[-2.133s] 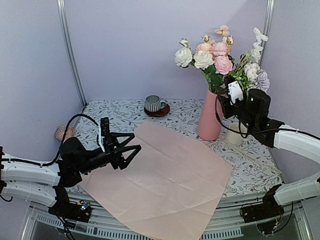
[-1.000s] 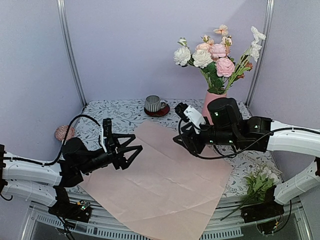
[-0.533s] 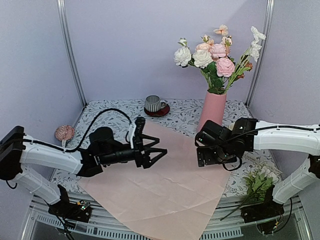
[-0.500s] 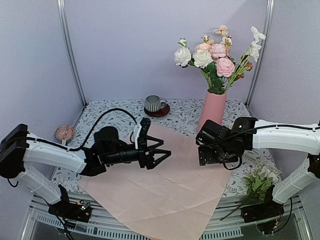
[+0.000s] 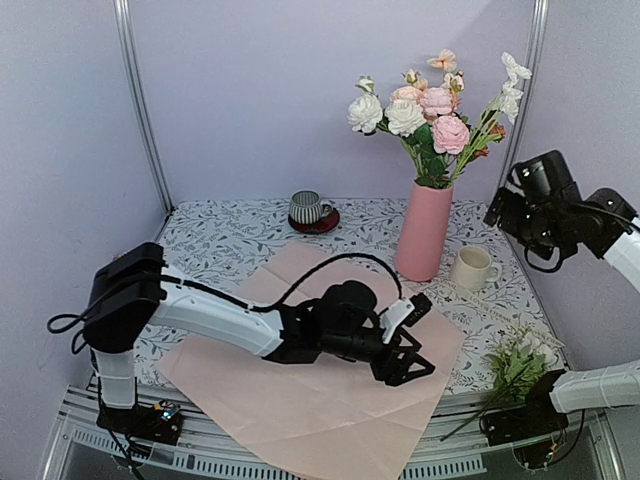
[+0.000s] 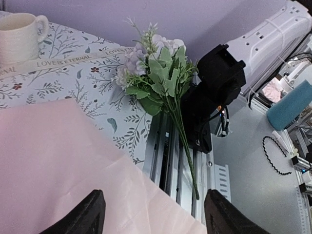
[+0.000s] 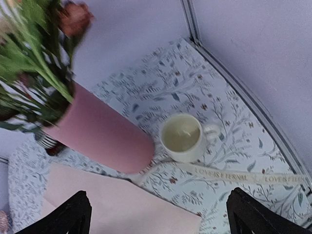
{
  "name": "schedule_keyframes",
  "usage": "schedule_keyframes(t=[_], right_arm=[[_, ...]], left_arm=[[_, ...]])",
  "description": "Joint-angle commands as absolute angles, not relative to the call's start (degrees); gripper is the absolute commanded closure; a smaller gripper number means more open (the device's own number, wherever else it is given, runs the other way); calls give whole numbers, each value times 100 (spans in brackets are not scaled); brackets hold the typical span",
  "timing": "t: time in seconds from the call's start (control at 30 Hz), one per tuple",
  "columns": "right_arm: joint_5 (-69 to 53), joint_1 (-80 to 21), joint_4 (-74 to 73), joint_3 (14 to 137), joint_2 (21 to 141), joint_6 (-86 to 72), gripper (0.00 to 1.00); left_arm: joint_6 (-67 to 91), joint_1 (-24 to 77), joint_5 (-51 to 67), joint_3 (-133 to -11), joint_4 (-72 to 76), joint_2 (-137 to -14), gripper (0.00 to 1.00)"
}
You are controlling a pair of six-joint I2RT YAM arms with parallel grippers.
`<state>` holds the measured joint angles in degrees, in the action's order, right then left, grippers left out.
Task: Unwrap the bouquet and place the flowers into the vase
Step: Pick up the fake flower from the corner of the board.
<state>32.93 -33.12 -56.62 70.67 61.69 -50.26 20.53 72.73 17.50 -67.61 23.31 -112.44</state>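
Observation:
The tall pink vase [image 5: 423,232] stands at the back right with most of the flowers [image 5: 430,100] upright in it. A loose bunch of flowers [image 5: 515,365] lies at the table's front right edge, stems hanging over the rail. The pale pink paper [image 5: 320,400] lies flat and unfolded. My left gripper [image 5: 410,368] is open over the paper's right corner. In the left wrist view the loose bunch [image 6: 156,73] lies ahead of the open, empty left gripper [image 6: 156,219]. My right gripper [image 7: 161,217] hangs open and empty high to the right of the vase [image 7: 102,131].
A cream mug [image 5: 470,268] stands right of the vase, with the cream ribbon [image 5: 490,305] lying in front of it. A striped cup on a red saucer [image 5: 310,210] sits at the back. The right arm's base [image 6: 219,83] stands just in front of the loose bunch.
My left arm has swept right across the paper to its right corner. My right arm has pulled back from the paper and risen to the far right, its jaws now wide.

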Motion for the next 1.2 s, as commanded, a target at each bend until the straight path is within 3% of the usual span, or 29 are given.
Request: schedule_keyframes(t=[0.0,0.17,0.43,0.67,0.93,1.17], right_arm=[[3511,-3243,-5036,7968,6065,-3850,1],[3547,-3244,-5067,8656,6319,-3451,1],[3530,-3248,-4843,8679,6327,-3347,1],[3601,-3246,-4762,8666,6299,-3310,1],[3594,-3243,-4659,8709,6298,-3226,1],[3599,-3243,-4639,8710,6304,-3232,1]], left_arm=[[1907,7483,1959,-7822,1571,-12113,31],[1880,7508,2213,-9087,924,-12963,34],[1834,7512,2736,-11147,-480,-14400,43],[1732,7594,3441,-11944,-723,-14978,57],[1530,7791,4052,-13411,-1503,-15836,59],[1591,7804,4102,-13435,-1540,-15903,65]])
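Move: The fake flower lies on the table's front right corner, its middle about 18 cm to the left hand's right, 5 cm back and 12 cm below; its bare stem slants back-left from the head. The right arm's base sits some 7 cm right of the flower and 6 cm farther back. The white mug stands 25 cm ahead and 20 cm right of the left hand. From the right hand the flower is about 21 cm back, 1 cm right and 26 cm below. No grip yet: the left hand brings its fingertips down around the flower's stem, first going right and down, then drawing back, about 13 cm right, 10 down and 8 back in all. It turns some 25 degrees clockwise, tips a little further down, and the fingers narrow to about half their gap without shutting. The right hand, empty and wide open, rises about 13 cm and tilts up. ##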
